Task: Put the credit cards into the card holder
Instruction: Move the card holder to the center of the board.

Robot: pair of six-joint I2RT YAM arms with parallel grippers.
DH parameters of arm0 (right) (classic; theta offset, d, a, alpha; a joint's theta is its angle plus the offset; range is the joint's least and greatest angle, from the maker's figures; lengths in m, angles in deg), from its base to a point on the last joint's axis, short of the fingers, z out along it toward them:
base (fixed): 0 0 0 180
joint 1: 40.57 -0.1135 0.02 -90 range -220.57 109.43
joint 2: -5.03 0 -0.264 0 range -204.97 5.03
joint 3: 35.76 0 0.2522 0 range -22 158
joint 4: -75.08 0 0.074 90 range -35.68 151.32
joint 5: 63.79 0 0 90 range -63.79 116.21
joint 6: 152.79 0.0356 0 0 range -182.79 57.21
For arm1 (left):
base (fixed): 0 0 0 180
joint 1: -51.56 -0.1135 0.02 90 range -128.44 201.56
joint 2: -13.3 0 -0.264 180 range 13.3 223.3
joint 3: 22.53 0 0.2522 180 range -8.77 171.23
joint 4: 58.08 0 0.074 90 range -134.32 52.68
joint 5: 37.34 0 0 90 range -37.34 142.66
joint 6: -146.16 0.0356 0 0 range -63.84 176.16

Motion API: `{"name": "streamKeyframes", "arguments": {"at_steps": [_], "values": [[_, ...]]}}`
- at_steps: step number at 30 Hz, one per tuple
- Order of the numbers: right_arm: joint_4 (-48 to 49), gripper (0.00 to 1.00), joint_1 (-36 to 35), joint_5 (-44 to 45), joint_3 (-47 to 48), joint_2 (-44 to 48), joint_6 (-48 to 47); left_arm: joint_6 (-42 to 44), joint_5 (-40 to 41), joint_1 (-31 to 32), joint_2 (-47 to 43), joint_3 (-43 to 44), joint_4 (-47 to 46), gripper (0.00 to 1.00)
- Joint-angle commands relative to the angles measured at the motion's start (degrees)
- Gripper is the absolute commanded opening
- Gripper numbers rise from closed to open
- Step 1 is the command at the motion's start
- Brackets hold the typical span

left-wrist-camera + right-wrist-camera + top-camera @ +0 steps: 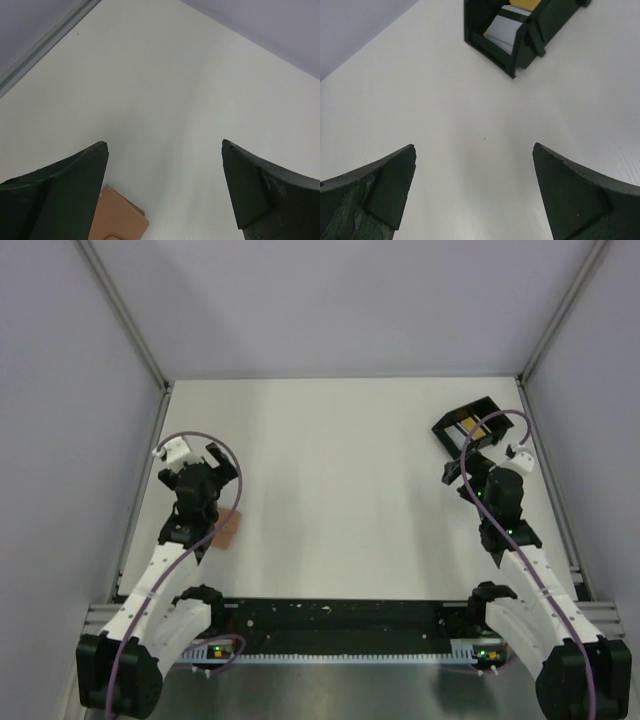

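Note:
The tan card holder (229, 528) lies flat on the white table beside my left arm; its corner shows in the left wrist view (117, 217) by the left finger. My left gripper (195, 465) (165, 145) is open and empty above bare table, just beyond the holder. A yellow-orange card (479, 427) (525, 4) and a pale blue card (462, 433) (501, 32) sit inside a black open tray (452, 421) (520, 55) at the far right. My right gripper (462, 466) (474, 147) is open and empty, a short way short of the tray.
Grey walls with metal frame rails (125, 315) close in the table on the left, back and right. A black base bar (340, 618) runs along the near edge between the arm bases. Purple cables (205, 440) loop over both wrists.

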Motion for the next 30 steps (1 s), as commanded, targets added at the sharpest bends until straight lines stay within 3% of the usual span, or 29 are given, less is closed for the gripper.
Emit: {"name": "streamKeyframes", "arguments": {"at_steps": [1, 3, 6, 12, 22, 30], "values": [[2.36, 0.99, -0.15, -14.73, 3.7, 1.94, 0.3, -11.61, 8.59, 0.02, -0.39, 1.41, 6.23, 0.98], [2.37, 0.99, -0.06, -17.81, 3.97, 1.5, -0.05, -15.6, 7.9, 0.02, 0.49, 4.31, 14.5, 0.99], [0.7, 0.99, -0.06, -23.26, 5.19, 0.19, -2.06, -11.66, 2.73, -0.15, 2.77, 5.99, 16.99, 0.99], [-5.63, 0.99, -0.15, -25.3, 10.64, -4.03, -4.36, -16.74, -0.88, -2.52, 14.62, 10.56, 26.83, 0.98], [-7.04, 0.99, -0.06, -28.46, 12.14, -6.85, -4.1, -17.09, -15.64, -6.14, 20.36, 8.29, 26.75, 0.98], [-7.65, 0.99, -0.15, -28.46, 11.97, -7.64, -3.39, -22.54, -21.46, -3.41, 18.69, -3.22, 19.29, 0.98]]}}
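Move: The brown card holder lies almost straight below the left hand, about 18 cm down, some 6 cm back and 1 cm to its left, with bare board around it. From the right hand, that card holder is roughly 58 cm to the left, 5 cm back and 14 cm below; the black card box stands about 20 cm ahead of the right hand, 6 cm to its right and 12 cm lower. Down some 15 cm and about 5 cm back, the left hand dives towards the card holder with fingers still wide open, tipping them down by roughly 35 degrees and lowering its left side, then drifting right near the end. Meanwhile the right hand swings about 8 cm left, away from the black card box, turning counter-clockwise, its fingers open. ##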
